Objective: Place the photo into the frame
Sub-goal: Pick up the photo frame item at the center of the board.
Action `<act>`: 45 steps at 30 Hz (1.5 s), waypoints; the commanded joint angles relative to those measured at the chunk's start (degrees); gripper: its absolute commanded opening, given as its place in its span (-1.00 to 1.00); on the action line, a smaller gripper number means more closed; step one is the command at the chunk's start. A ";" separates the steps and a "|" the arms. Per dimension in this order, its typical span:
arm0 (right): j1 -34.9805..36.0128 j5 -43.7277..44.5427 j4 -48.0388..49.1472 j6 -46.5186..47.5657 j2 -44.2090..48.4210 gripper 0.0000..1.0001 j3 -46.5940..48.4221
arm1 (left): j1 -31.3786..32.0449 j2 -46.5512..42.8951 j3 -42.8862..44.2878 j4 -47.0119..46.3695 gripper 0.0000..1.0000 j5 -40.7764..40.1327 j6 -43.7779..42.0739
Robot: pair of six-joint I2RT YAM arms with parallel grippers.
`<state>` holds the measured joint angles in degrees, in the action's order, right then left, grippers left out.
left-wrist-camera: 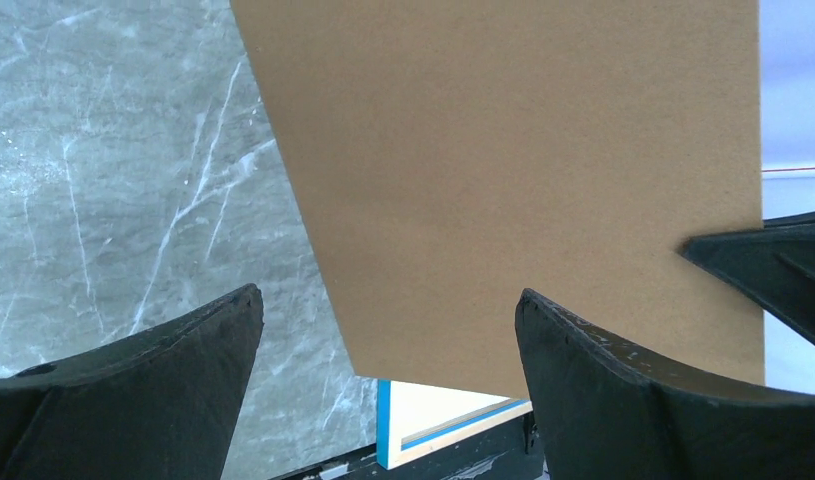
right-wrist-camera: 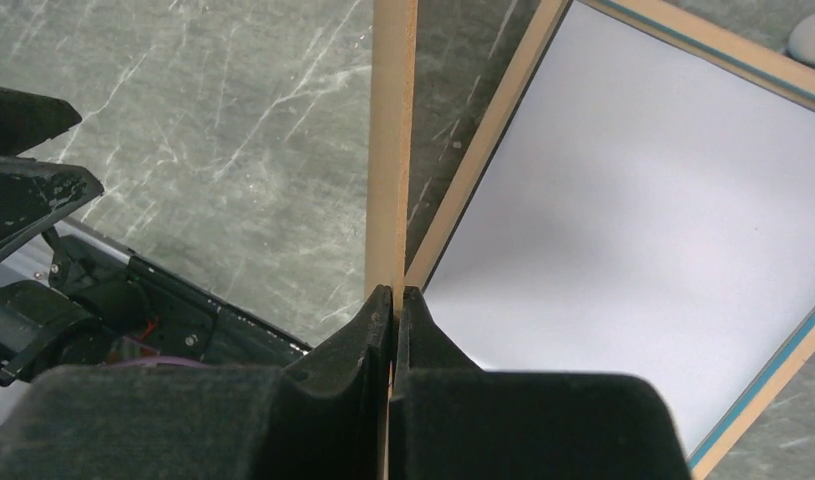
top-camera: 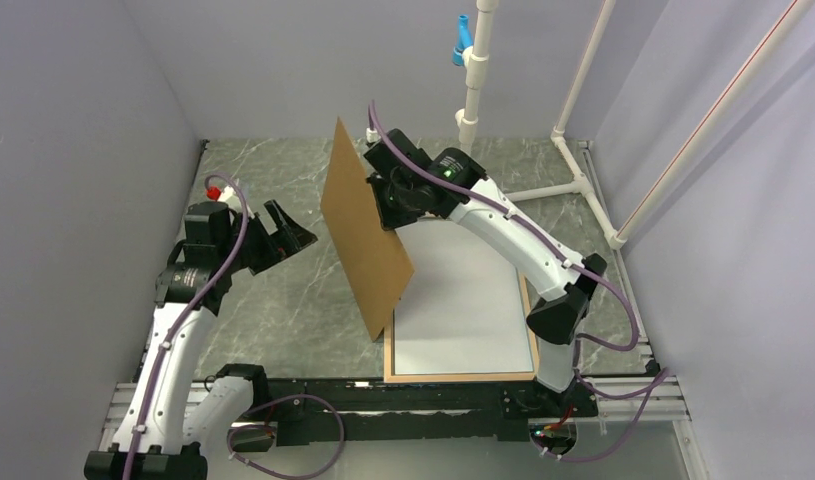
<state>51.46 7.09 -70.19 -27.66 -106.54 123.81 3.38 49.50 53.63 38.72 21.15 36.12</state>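
Observation:
The frame (top-camera: 461, 377) lies flat on the table right of centre, its light wood back up and turquoise showing along its edge (left-wrist-camera: 385, 430). Inside it lies the photo (top-camera: 463, 300), plain white back up, picture side hidden. My right gripper (top-camera: 388, 200) is shut on the right-hand edge of a plain brown backing board (top-camera: 363, 230). The board stands on edge, tilted, over the frame's left side, its low corner near the frame's near-left corner. In the right wrist view the fingers (right-wrist-camera: 394, 292) pinch the board's thin edge (right-wrist-camera: 391, 140). My left gripper (top-camera: 288, 235) hangs open and empty left of the board (left-wrist-camera: 523, 170).
A white pipe stand (top-camera: 573, 130) with a blue fitting rises at the back right. Grey walls close in both sides. A black rail (top-camera: 383, 400) runs along the near edge, just below the frame. Marble tabletop (top-camera: 273, 310) lies between my left arm and the board.

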 commanded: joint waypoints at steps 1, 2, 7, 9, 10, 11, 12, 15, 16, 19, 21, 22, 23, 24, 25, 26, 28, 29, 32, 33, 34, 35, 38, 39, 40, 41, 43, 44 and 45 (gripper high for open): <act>3.16 5.42 -3.59 1.15 -1.24 -1.00 3.04 | 0.23 -2.96 1.79 -1.56 0.99 0.59 2.02; 3.66 5.02 -3.16 1.24 -1.29 -0.95 3.06 | 0.23 -3.26 2.01 -1.95 0.99 1.38 2.35; 4.70 -0.67 1.59 1.60 -0.04 -0.49 1.20 | 0.23 -4.50 2.57 -4.11 0.99 5.22 4.70; 4.72 -4.63 3.97 1.70 0.50 -0.18 0.20 | 0.27 -4.87 2.69 -4.96 0.99 6.62 5.38; 4.78 -6.08 4.73 1.50 0.62 -0.09 0.13 | 0.23 -5.10 2.75 -5.31 0.99 7.21 5.76; 4.80 -6.70 5.31 1.21 0.59 -0.02 0.12 | 0.24 -5.18 2.75 -5.61 0.99 7.58 6.03; 4.85 -8.82 5.94 1.13 0.71 0.04 0.04 | 0.23 -5.29 2.79 -5.76 0.99 7.87 6.33; 5.05 -12.57 7.56 0.85 1.00 0.14 -0.48 | 0.25 -5.52 2.79 -6.46 0.99 8.90 7.20; 5.26 -13.41 8.15 0.77 1.17 0.17 -0.64 | 0.27 -5.60 2.85 -6.76 0.99 9.39 7.41; 5.50 -15.91 10.41 0.60 2.36 0.26 -1.52 | 0.23 -5.94 2.97 -7.89 0.99 10.49 8.27; 5.58 -17.50 12.25 0.41 3.28 0.32 -2.51 | 0.27 -6.14 3.12 -8.05 0.99 10.76 8.60; 5.58 -18.25 12.95 0.29 3.77 0.35 -2.99 | 0.25 -6.22 3.29 -7.84 0.99 10.67 8.62; 5.61 -19.19 13.76 0.33 4.17 0.38 -3.50 | 0.23 -6.33 3.51 -7.66 0.99 10.53 8.58; 5.58 -20.15 14.64 0.22 4.58 0.41 -4.15 | 0.23 -6.34 3.68 -7.36 0.99 10.39 8.49; 5.58 -21.06 15.59 0.05 4.96 0.44 -4.77 | 0.23 -6.34 3.89 -7.11 0.99 10.25 8.30; 5.58 -22.78 16.46 -0.06 5.33 0.47 -5.45 | 0.27 -6.35 4.08 -6.84 0.99 10.08 8.15; 5.59 -24.90 18.37 -0.36 5.83 0.55 -6.53 | 0.28 -6.19 4.19 -6.20 0.99 10.07 7.90; 5.60 -26.16 19.18 -0.54 6.07 0.58 -7.27 | 0.23 -6.05 4.20 -6.08 0.99 10.09 7.84; 5.64 -29.69 21.54 -0.96 6.49 0.65 -8.48 | 0.23 -5.74 4.04 -6.19 0.99 10.24 7.91; 5.59 -30.65 22.12 -1.07 6.64 0.65 -8.87 | 0.23 -5.69 3.89 -6.33 0.99 10.42 7.91; 5.59 -31.38 22.72 -1.16 6.88 0.66 -9.18 | 0.29 -5.62 3.73 -6.33 0.99 10.61 7.95; 5.55 -31.84 23.20 -1.17 7.06 0.67 -9.44 | 0.25 -5.50 3.55 -6.18 0.99 10.55 7.85; 5.35 -32.44 24.27 -1.09 7.97 0.70 -10.22 | 0.29 -5.23 3.18 -5.82 0.99 10.37 7.59; 5.18 -32.51 24.88 -1.11 8.46 0.71 -11.00 | 0.23 -5.12 3.18 -5.45 0.99 10.07 7.34; 4.78 -32.63 25.53 -1.30 9.01 0.72 -11.88 | 0.23 -5.08 3.28 -4.94 0.99 9.71 7.14; 4.40 -32.85 26.11 -1.47 9.58 0.72 -12.83 | 0.23 -4.97 3.45 -4.56 0.99 9.43 6.78; 3.28 -33.31 27.53 -2.04 10.75 0.72 -15.09 | 0.23 -4.70 3.67 -3.71 0.99 8.91 6.25; 2.69 -33.57 28.09 -2.31 11.42 0.72 -16.13 | 0.23 -4.56 3.80 -3.27 0.99 8.58 5.98; 2.03 -33.87 28.63 -2.45 11.90 0.72 -17.20 | 0.23 -4.38 3.83 -2.85 0.99 8.10 5.82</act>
<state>55.79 -24.69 -46.65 -28.80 -99.04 109.32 3.46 44.64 55.55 34.70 30.13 43.29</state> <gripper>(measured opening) 0.858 0.994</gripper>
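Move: The brown board stands nearly on edge, its upper edge still pinched in the right hand; its middle lies about 4 cm ahead of that hand, 6 cm to its left and 13 cm below. The white-filled photo frame's middle is some 15 cm to the right hand's right, 4 cm nearer the robot and 27 cm below. From the open left hand the board's middle lies roughly 4 cm ahead, 11 cm to the right and 9 cm below. The brown board's upper edge is let go by the right fingers, which spread wide as that hand swings some 9 cm left and as far back, rising about 4 cm and turning counter-clockwise some 25 degrees while rolling its left side up. The left hand, still open, lifts about 6 cm with a slight drift right, its fingers coming either side of the board's upper part without closing. ##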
